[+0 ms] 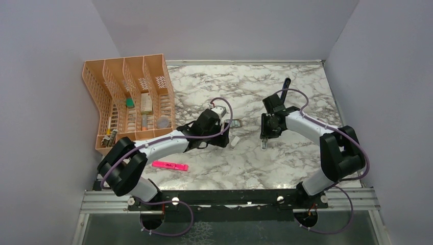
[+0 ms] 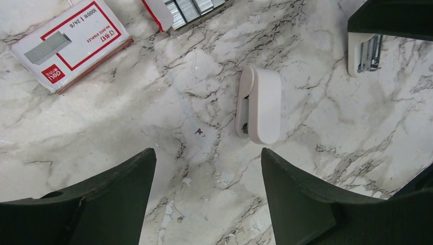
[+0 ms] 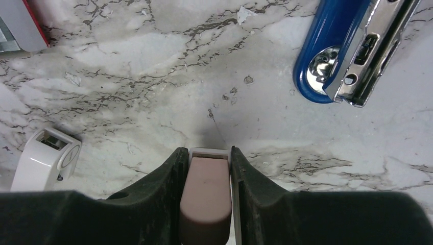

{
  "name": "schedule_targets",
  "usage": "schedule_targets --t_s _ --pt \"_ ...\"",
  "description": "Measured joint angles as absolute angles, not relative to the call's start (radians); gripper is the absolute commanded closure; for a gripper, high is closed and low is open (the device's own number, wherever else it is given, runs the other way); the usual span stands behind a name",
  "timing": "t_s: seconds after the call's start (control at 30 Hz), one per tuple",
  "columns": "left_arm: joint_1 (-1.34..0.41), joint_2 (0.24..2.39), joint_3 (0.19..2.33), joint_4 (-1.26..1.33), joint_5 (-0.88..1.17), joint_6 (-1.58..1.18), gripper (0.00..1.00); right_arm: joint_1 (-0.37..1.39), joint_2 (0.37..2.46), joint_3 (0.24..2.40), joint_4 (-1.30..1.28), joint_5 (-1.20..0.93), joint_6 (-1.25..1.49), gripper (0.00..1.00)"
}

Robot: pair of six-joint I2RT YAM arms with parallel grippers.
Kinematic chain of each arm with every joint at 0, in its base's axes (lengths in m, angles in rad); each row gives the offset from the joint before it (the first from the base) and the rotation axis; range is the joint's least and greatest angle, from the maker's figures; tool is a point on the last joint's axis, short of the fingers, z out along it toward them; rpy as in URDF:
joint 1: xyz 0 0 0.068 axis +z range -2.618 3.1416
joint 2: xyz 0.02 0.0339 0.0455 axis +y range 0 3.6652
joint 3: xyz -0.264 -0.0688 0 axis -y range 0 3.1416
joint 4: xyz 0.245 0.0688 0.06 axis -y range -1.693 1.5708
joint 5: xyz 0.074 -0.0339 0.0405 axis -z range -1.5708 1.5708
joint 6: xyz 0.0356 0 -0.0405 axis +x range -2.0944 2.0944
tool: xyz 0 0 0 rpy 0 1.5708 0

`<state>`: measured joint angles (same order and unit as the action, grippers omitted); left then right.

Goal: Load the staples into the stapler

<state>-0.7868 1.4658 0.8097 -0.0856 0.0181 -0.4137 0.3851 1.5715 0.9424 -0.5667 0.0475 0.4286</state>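
The staples (image 2: 191, 7) lie as silvery strips in a small tray at the top edge of the left wrist view, beside their red-and-white box (image 2: 71, 41); from above the tray (image 1: 236, 123) sits mid-table. The blue stapler (image 3: 332, 51) lies open on the marble at the top right of the right wrist view, its metal channel showing. My left gripper (image 2: 208, 155) hovers open over bare marble, with nothing between its fingers. My right gripper (image 3: 208, 151) is shut on a small peach-pink stapler (image 3: 207, 196) with a white base, apart from the blue one.
A small white capsule-shaped piece (image 2: 260, 104) lies just beyond my left fingertips. A bright pink highlighter (image 1: 170, 165) rests near the front left. An orange mesh organizer (image 1: 127, 97) stands at the back left. Walls close in the table on three sides.
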Motion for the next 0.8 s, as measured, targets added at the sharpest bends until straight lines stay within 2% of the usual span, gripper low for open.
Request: schedule_targets --t_s 0.27,0.8 --pt "-0.787 1.525 0.820 -0.108 0.048 -0.403 0.24 0.385 1.619 0.963 -0.564 0.051 0.422 0.62" --pt "-0.787 1.588 0.885 -0.106 0.084 -0.393 0.21 0.385 1.618 0.961 -0.555 0.067 0.400 0.41"
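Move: The pink stapler, its lid standing open, is still pinched in the right fingers, its middle about 2 cm below that hand point and 1 cm back, with the blue stapler some 10 cm ahead and 7 cm right of the hand. The white stapler lies about 4 cm right of the left hand, 1 cm ahead and 6 cm down. From the left hand the open staple box is 8 cm ahead and 4 cm right, and the pink stapler 14 cm right, about level. The pink stapler is lowered about 1.5 cm to the table by the right hand, easing slightly forward; the fingers then spread to let go of its lid and the hand starts back up, by about half a centimetre. Meanwhile the open left hand sinks some 2 cm, then drifts about 1.5 cm right towards the white stapler, touching nothing. ##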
